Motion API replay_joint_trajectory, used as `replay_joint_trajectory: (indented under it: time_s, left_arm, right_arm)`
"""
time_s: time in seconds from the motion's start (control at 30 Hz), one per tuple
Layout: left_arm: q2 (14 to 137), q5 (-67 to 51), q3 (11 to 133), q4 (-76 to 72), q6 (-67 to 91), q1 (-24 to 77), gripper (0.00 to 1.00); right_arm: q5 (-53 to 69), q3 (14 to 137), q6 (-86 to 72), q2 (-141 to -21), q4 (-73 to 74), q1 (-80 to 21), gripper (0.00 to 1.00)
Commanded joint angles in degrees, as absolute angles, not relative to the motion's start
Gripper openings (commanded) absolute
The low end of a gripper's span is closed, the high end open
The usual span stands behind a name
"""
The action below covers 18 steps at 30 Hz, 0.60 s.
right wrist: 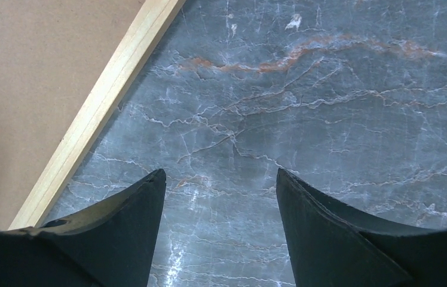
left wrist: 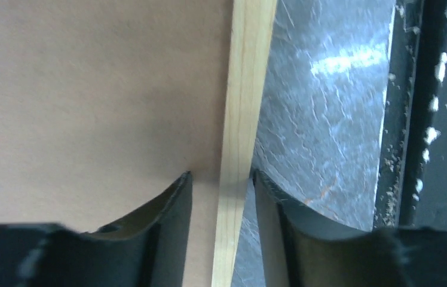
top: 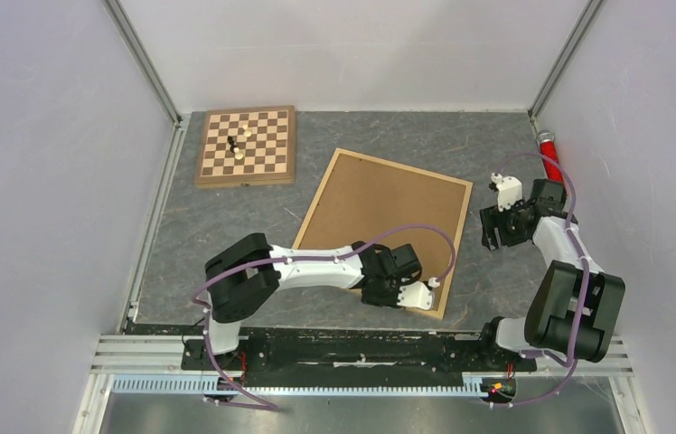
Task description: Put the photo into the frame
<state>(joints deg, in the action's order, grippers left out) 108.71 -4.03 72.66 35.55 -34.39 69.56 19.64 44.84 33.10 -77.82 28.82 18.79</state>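
The frame (top: pixel 318 197) of light wood lies flat and slanted at mid table, its opening filled by a brown backing board (top: pixel 389 212). The photo is out of view. My left gripper (top: pixel 404 291) is down at the frame's near edge. In the left wrist view it (left wrist: pixel 222 174) straddles the wooden border strip (left wrist: pixel 248 89): the right finger is right at the strip, while the left finger stands over the board (left wrist: pixel 89 89) with a gap. My right gripper (top: pixel 490 237) hovers just right of the frame. It (right wrist: pixel 220 173) is open over bare table, with the border (right wrist: pixel 107 95) to its left.
A chessboard (top: pixel 246 146) with a few pieces (top: pixel 237 145) sits at the back left. A red cylinder (top: pixel 549 149) lies against the right wall. The black mounting rail (left wrist: pixel 412 119) runs close along the frame's near edge. White walls enclose the table.
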Motion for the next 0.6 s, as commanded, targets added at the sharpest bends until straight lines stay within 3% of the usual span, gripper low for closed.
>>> replay_joint_trajectory:
  time_s: [0.0,0.13,0.47,0.57]
  left_arm:
    - [113.65,-2.38,73.22,33.09,-39.18,72.30,0.36]
    - [112.18,-0.27,70.31,34.36,-41.99,72.47,0.03]
    - [97.57,13.74,47.74,33.24,-51.06,72.48,0.03]
    - [92.22,15.59,41.71,34.18,-51.61,71.98,0.16]
  right_arm:
    - [23.10,44.12,34.22,-78.84,29.29,19.77,0.71]
    - [25.86,44.33,34.73,-79.37,28.61,19.78,0.71]
    - [32.26,49.73,31.98,-82.67,24.80,17.12,0.73]
    - [31.67,49.75,30.35,-83.42,22.40,13.81,0.74]
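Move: The photo frame's near rail already runs between the left hand's open fingers, at fingertip height. From that hand, the frame's near right corner is some 13 cm right and 4 cm back, its near left corner about 20 cm left and 7 cm ahead, and the brown backing's middle roughly 14 cm straight ahead. From the right hand, the gripped stretch of near rail lies about 23 cm left, 12 cm back and 4 cm lower. Left gripper pinches the near rail and drags it left about 7 cm; open right hand eases left and forward. ##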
